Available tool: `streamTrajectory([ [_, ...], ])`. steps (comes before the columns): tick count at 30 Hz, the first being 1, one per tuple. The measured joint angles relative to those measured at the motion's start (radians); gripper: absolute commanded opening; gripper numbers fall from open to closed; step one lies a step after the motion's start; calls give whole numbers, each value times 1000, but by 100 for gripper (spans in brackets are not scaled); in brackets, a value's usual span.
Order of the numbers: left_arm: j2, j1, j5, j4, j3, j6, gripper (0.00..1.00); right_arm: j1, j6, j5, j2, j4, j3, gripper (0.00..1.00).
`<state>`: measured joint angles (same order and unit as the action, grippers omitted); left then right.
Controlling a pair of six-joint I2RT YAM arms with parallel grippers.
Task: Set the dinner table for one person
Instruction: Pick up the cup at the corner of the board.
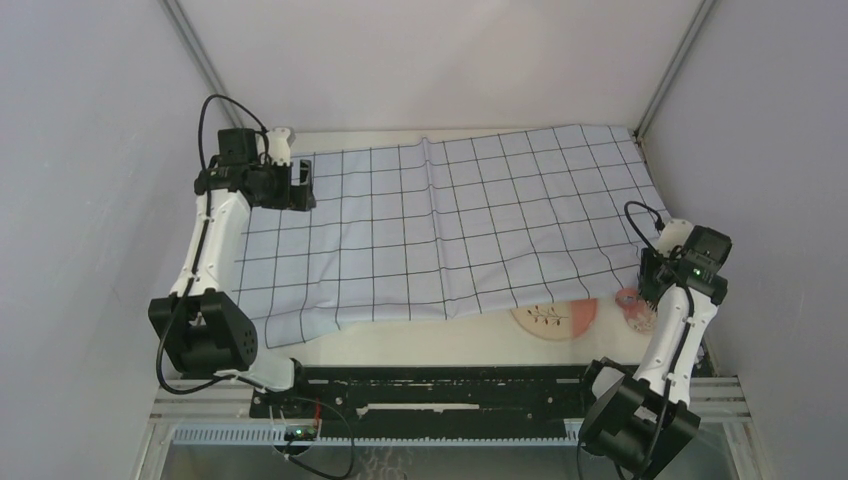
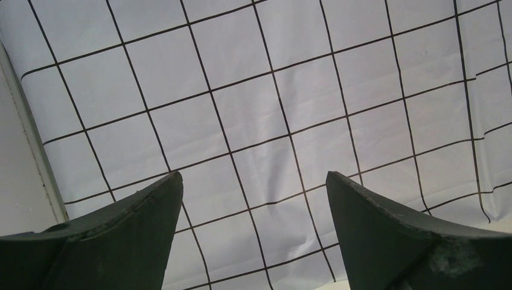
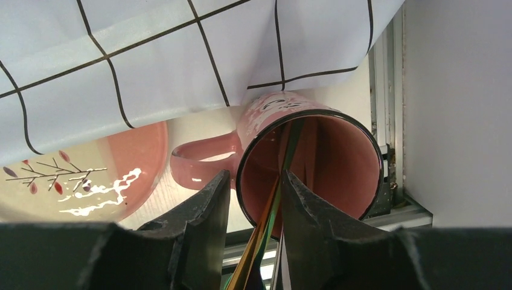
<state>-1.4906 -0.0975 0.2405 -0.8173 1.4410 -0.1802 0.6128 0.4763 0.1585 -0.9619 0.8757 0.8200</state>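
Observation:
A pale-blue black-gridded cloth (image 1: 450,220) covers most of the cream dinner table (image 1: 420,345). My left gripper (image 2: 253,178) hangs open over the cloth's far left part (image 1: 300,185), with nothing between its fingers. At the near right, a pink mug (image 3: 326,151) holds iridescent cutlery (image 3: 275,199), and the cloth's edge lies against its far side. My right gripper (image 3: 253,175) is partly open and still above the mug, both fingers higher than its rim, with the cutlery handles in the gap. A pink-and-cream plate (image 3: 90,175) lies left of the mug, half under the cloth.
The cloth's near edge (image 1: 400,315) is rumpled and lifted over the plate (image 1: 555,318). A metal rail (image 3: 386,90) and the grey side wall (image 3: 459,109) stand close to the right of the mug. The arm bases sit along the near edge.

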Motion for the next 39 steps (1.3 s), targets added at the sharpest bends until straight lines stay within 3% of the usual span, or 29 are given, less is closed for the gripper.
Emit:
streamTrajectory([
  [31,-15,46,-2,-9,0,-23,93,-45,-14,-40,-180,-112,-32,42],
  [39,-15,60,-2,-8,0,-23,93,-53,-20,-55,-237,-151,-33,0],
])
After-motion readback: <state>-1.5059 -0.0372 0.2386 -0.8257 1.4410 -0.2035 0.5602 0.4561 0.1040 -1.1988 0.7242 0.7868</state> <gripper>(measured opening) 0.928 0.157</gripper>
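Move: The cup stands close under the half-open right fingers, its middle about 4 cm to their right, 1 cm ahead and 7 cm below, with its left wall already lined up between the pads. The plate's middle is some 21 cm to that hand's left and 5 cm ahead; the tablecloth's near right corner is about 7 cm ahead and 3 cm right, both roughly 12 cm below. From the left hand the cup is about 88 cm right, 20 cm back and 16 cm below. Forward a little first, then mostly down, the right hand sinks about 5 cm onto the cup's rim and ends about 2 cm farther forward, the fingers tipping slightly more downward. One finger goes inside the cup and the other outside its left wall; late on they close from half open to nearly shut, pinching that wall. The open left hand only drifts some 2 cm right. ##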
